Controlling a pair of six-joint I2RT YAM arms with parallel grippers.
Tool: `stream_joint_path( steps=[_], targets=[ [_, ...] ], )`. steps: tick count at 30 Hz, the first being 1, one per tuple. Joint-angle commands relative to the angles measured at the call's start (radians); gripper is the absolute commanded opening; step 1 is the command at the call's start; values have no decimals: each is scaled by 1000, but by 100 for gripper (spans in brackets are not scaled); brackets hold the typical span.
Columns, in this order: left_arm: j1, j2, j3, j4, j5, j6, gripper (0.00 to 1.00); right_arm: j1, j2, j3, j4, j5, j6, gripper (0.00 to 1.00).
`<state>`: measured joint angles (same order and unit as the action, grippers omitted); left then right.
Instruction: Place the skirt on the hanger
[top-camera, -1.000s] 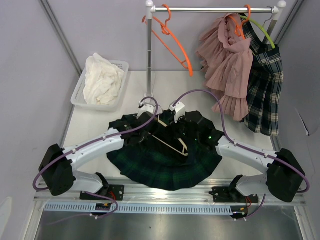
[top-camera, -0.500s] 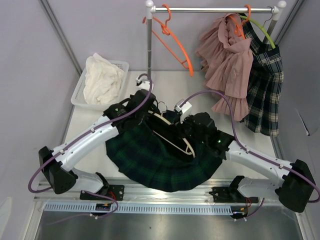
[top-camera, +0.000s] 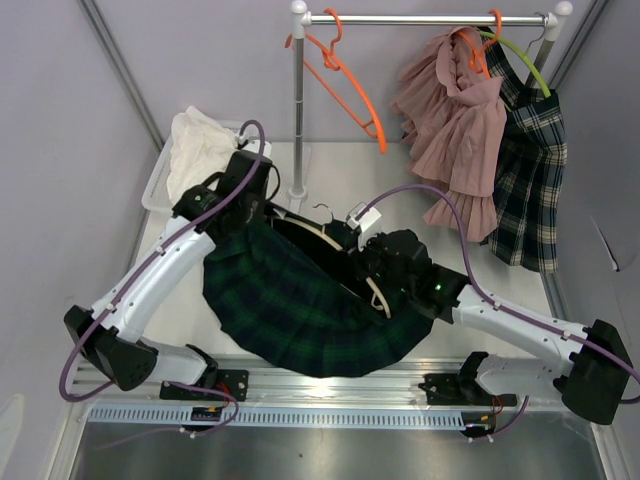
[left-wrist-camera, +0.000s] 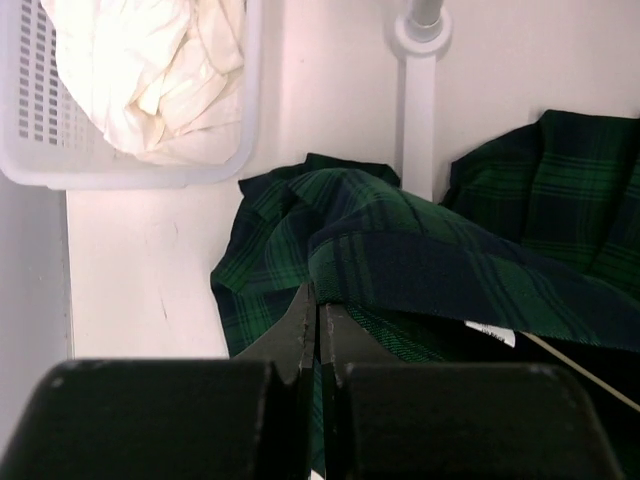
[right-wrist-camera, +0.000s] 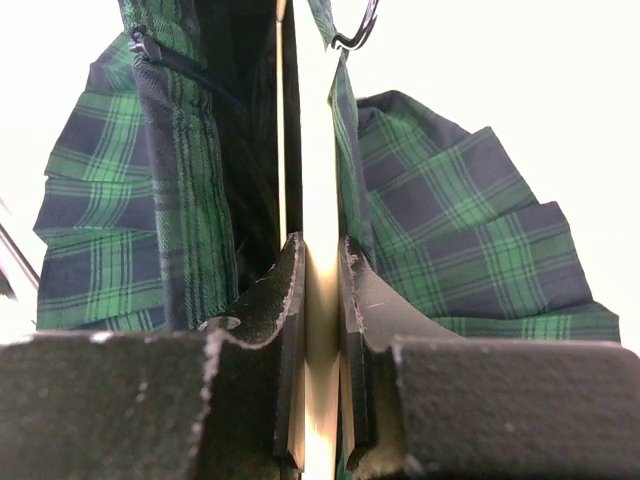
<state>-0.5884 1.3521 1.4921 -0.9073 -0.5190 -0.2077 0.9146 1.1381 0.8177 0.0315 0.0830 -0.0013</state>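
The dark green plaid skirt (top-camera: 300, 310) lies mid-table, and its waistband is drawn up toward the far left. My left gripper (top-camera: 258, 212) is shut on that waistband edge; in the left wrist view the fabric (left-wrist-camera: 400, 230) meets the closed fingertips (left-wrist-camera: 318, 292). A pale wooden hanger (top-camera: 312, 233) sits partly inside the waist opening, its hook pointing toward the rack. My right gripper (top-camera: 362, 258) is shut on the hanger's bar (right-wrist-camera: 318, 150), and plaid cloth (right-wrist-camera: 450, 220) hangs on both sides of it. A thin strip of the hanger (left-wrist-camera: 580, 370) shows at the left wrist view's lower right.
A white basket (top-camera: 160, 185) with white cloth stands at the back left, close to my left arm. The rack post (top-camera: 298, 110) rises just behind the skirt. Orange hangers (top-camera: 350, 85), a pink garment (top-camera: 455, 130) and a dark checked skirt (top-camera: 525, 170) hang from its rail.
My left gripper shut on the skirt's waistband and drew it up toward the far left, stretching the opening. The right gripper moved slightly with the hanger still in it.
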Motion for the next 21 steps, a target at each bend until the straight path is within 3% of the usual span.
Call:
stream_joint_path(
  steps=[1,9,12,21],
  targets=[
    [102,-33,16,28,3,68,0,4,-14,38,25,37,-28,0],
    [144,-21,-101,110,114,54,0,18,-8,101,-28,47,-26,0],
    [142,-19,-102,131,134,47,0,53,-11,162,-132,115,-42,0],
    [128,-24,91,117,235,33,0,150,-34,334,-335,199,-80,0]
  ],
)
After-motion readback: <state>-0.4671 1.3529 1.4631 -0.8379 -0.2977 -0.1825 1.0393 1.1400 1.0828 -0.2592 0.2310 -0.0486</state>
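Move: Pinched already in the left hand is the left corner of the skirt's waistband; the hanger's left end lies inside the waist, about 4 cm right of that hand, 2 cm back and 3 cm lower. The stand's foot is some 6 cm ahead and 6 cm right of it, the white basket 7 cm ahead and 14 cm left, both about 20 cm down. From the right hand, which grips the hanger, that waistband corner is 8 cm ahead, 17 cm left and slightly higher; the hanger's hook is 6 cm ahead and 5 cm left. Lifting the gripped hanger, the right hand stays nearly still at first, then rises to end about 6 cm higher and 2 cm farther back. The left hand keeps its pinch on the waistband corner with shut fingers, dips some 4 cm while easing about 2 cm left, then climbs and comes back right, ending about 1 cm lower and slightly forward. ##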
